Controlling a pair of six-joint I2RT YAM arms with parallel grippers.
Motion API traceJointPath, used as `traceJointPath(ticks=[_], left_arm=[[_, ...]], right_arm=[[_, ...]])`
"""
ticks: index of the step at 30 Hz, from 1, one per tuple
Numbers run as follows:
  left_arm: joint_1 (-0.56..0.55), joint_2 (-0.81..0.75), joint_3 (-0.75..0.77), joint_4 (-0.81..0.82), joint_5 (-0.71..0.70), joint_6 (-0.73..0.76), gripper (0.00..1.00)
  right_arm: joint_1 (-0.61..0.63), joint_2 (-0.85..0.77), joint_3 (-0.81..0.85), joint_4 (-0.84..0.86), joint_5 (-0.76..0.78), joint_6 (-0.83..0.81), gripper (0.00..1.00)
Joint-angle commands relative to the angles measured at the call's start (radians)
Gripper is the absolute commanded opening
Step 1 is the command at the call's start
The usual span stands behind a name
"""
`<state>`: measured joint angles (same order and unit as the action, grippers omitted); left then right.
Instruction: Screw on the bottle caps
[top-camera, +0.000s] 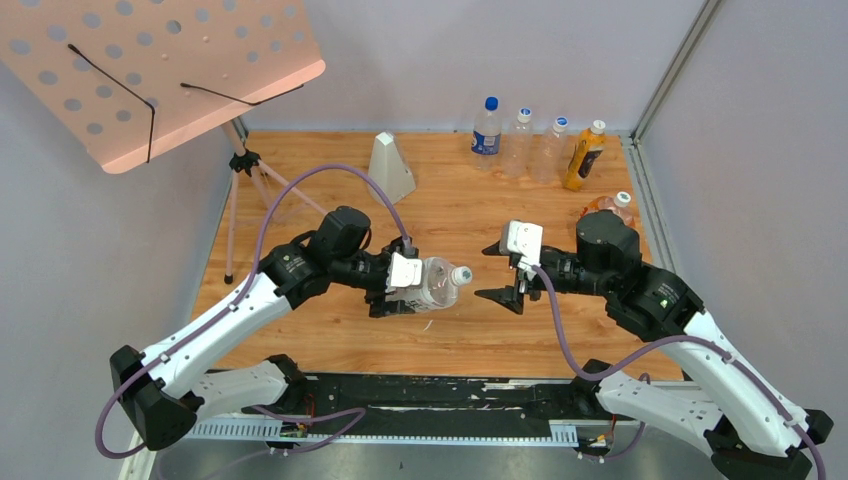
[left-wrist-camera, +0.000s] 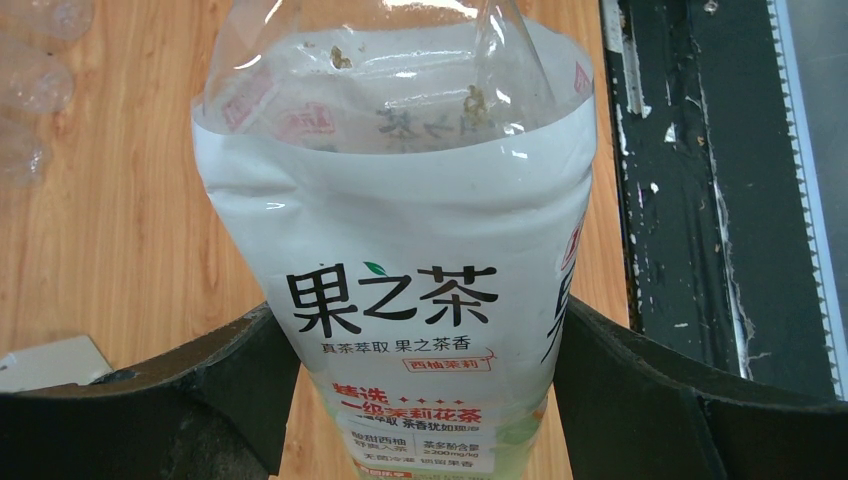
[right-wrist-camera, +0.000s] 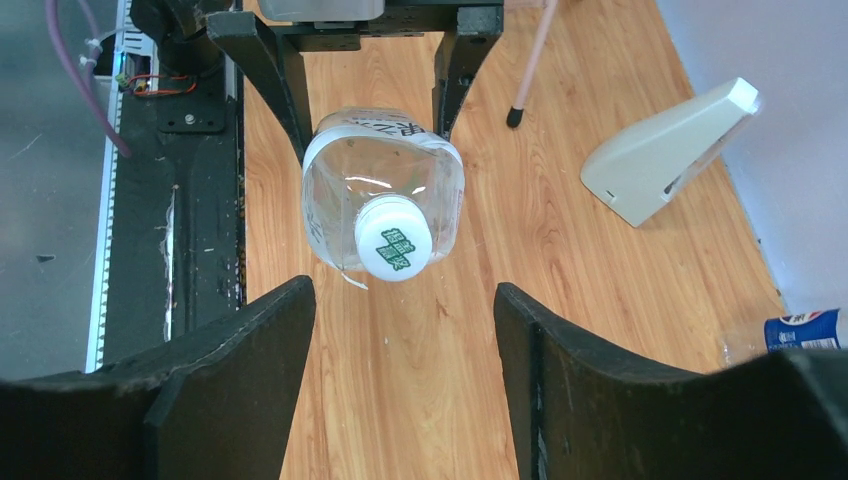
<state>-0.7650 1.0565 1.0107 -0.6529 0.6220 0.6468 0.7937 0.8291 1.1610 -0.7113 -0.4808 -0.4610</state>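
My left gripper (top-camera: 400, 290) (left-wrist-camera: 425, 335) is shut on the larger clear bottle (top-camera: 437, 284) (left-wrist-camera: 400, 230) with the green-white-orange label. It holds the bottle level above the table, neck pointing right. A white bottle cap (top-camera: 461, 274) (right-wrist-camera: 394, 238) sits on the neck. My right gripper (top-camera: 497, 272) (right-wrist-camera: 405, 300) hangs open just right of that cap, apart from it, nothing between its fingers. The smaller bottle (top-camera: 603, 206) with the orange label lies at the back right, a white cap (top-camera: 623, 198) on its end.
Several other bottles stand along the back edge, among them a blue-labelled one (top-camera: 486, 128) and an orange juice one (top-camera: 584, 155). A white wedge-shaped object (top-camera: 390, 168) (right-wrist-camera: 670, 150) stands at the back middle. A pink music stand (top-camera: 150, 70) on tripod legs overhangs the left.
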Motion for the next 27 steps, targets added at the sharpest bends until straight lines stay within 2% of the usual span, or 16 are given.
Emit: traceJointPath(ticks=[1, 16, 21, 27], left_arm=[[0.004, 0.010, 0.048, -0.040, 0.061, 0.064, 0.00], [0.003, 0.009, 0.045, -0.026, 0.085, 0.063, 0.00], [0.004, 0.007, 0.050, -0.028, 0.089, 0.060, 0.00], [0.003, 0.011, 0.066, -0.027, 0.067, 0.067, 0.00]], right_arm=[[0.009, 0.012, 0.017, -0.010, -0.079, -0.087, 0.64], [0.102, 0.089, 0.024, -0.012, -0.026, -0.141, 0.54], [0.108, 0.104, 0.037, -0.017, -0.025, -0.142, 0.42], [0.111, 0.126, 0.041, -0.027, -0.031, -0.121, 0.16]])
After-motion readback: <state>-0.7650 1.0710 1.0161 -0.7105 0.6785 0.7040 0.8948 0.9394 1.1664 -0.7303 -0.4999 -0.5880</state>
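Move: The cap, already sitting on the tea bottle's mouth, is about 4 cm left of the right hand, 1 cm back and 3 cm lower. From that hand, the middle of the bottle body lies some 10 cm left, 2 cm back and 5 cm lower; the white wedge stands roughly 18 cm left and 18 cm ahead, far below. From the left hand, which already holds the bottle, the cap is about 9 cm right, 1 cm ahead and 3 cm higher. Right hand eases about 4 cm left and down, fingers closing onto the cap's sides; left keeps the bottle. ##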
